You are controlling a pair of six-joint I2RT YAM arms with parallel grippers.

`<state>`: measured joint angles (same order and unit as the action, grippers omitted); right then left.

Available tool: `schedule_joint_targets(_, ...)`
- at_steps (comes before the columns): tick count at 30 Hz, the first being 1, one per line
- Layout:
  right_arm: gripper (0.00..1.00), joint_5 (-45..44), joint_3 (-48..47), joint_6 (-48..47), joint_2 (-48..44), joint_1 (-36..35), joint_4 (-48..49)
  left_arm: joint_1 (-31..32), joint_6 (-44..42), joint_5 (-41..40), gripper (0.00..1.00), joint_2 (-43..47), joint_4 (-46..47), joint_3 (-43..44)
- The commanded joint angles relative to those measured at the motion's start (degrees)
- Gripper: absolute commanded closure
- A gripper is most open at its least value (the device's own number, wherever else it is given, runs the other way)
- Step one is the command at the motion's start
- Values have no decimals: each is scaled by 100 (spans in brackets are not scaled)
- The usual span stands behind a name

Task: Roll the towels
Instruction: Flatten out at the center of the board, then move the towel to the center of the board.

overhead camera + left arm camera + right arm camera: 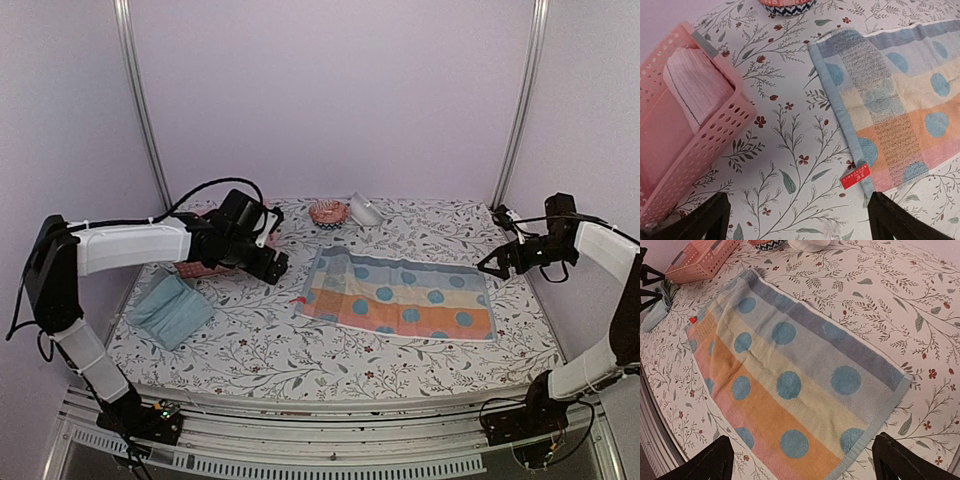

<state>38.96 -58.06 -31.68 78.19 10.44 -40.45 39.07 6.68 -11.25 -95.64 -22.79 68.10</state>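
A striped towel [400, 297] with blue dots lies spread flat mid-table, with a red tag [855, 175] at its left edge. A pale teal towel [172, 310] sits folded at the left. A pink towel [697, 90] lies rolled inside the pink basket [715, 145]. My left gripper [275, 262] hovers open just left of the striped towel [900, 100], between it and the basket, with nothing between its fingers [710, 217]. My right gripper [490, 265] stands open off the towel's right end, by its far corner, and holds nothing.
A patterned bowl [328, 212] and a white object [365, 210] stand at the table's back edge. The basket [702, 257] sits at the back left, mostly under my left arm in the top view. Metal posts [140, 100] rise at both back corners.
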Motion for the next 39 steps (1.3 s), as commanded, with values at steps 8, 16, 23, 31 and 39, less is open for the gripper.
schedule_joint_targets(8,1,581,677,-104,-168,-78,740,305,141,-1230,5,-1740,27,1718)
schedule_joint_targets(16,1,763,877,-239,-142,-81,785,266,351,1244,59,-2053,896,1516)
schedule_joint_targets(23,6,887,754,-435,195,-122,543,268,595,1830,100,-2708,269,1959)
schedule_joint_targets(31,16,857,656,-438,356,-256,455,250,598,1919,100,-2685,173,1482)
schedule_joint_targets(39,26,731,518,-442,470,-355,297,205,753,1291,100,-2504,-589,807)
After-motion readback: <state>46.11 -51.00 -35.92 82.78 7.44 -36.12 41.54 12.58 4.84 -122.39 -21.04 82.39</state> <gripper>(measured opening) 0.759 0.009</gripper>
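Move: Just inside the near part of the dotted towel's left hem, the spot aimed at lies level with the left hand, about 9 cm to its right and 12 cm below. The pink basket sits some 16 cm ahead and 13 cm left, the bowl 29 cm ahead and 15 cm right, and the folded blue towel 4 cm back and 22 cm left. From the right hand, that spot is about 38 cm left, 4 cm ahead and 16 cm below. Swinging right and about 7 cm forward, the empty left hand then draws back as far while shutting its fingers on nothing, and sinks to about 12 cm lower, tipping steeper by some 20 degrees, until the closed tips rest on the towel just inside its left hem. Meanwhile the right hand sinks about 4 cm and drifts left over the right end, its fingers closing by roughly a quarter. ##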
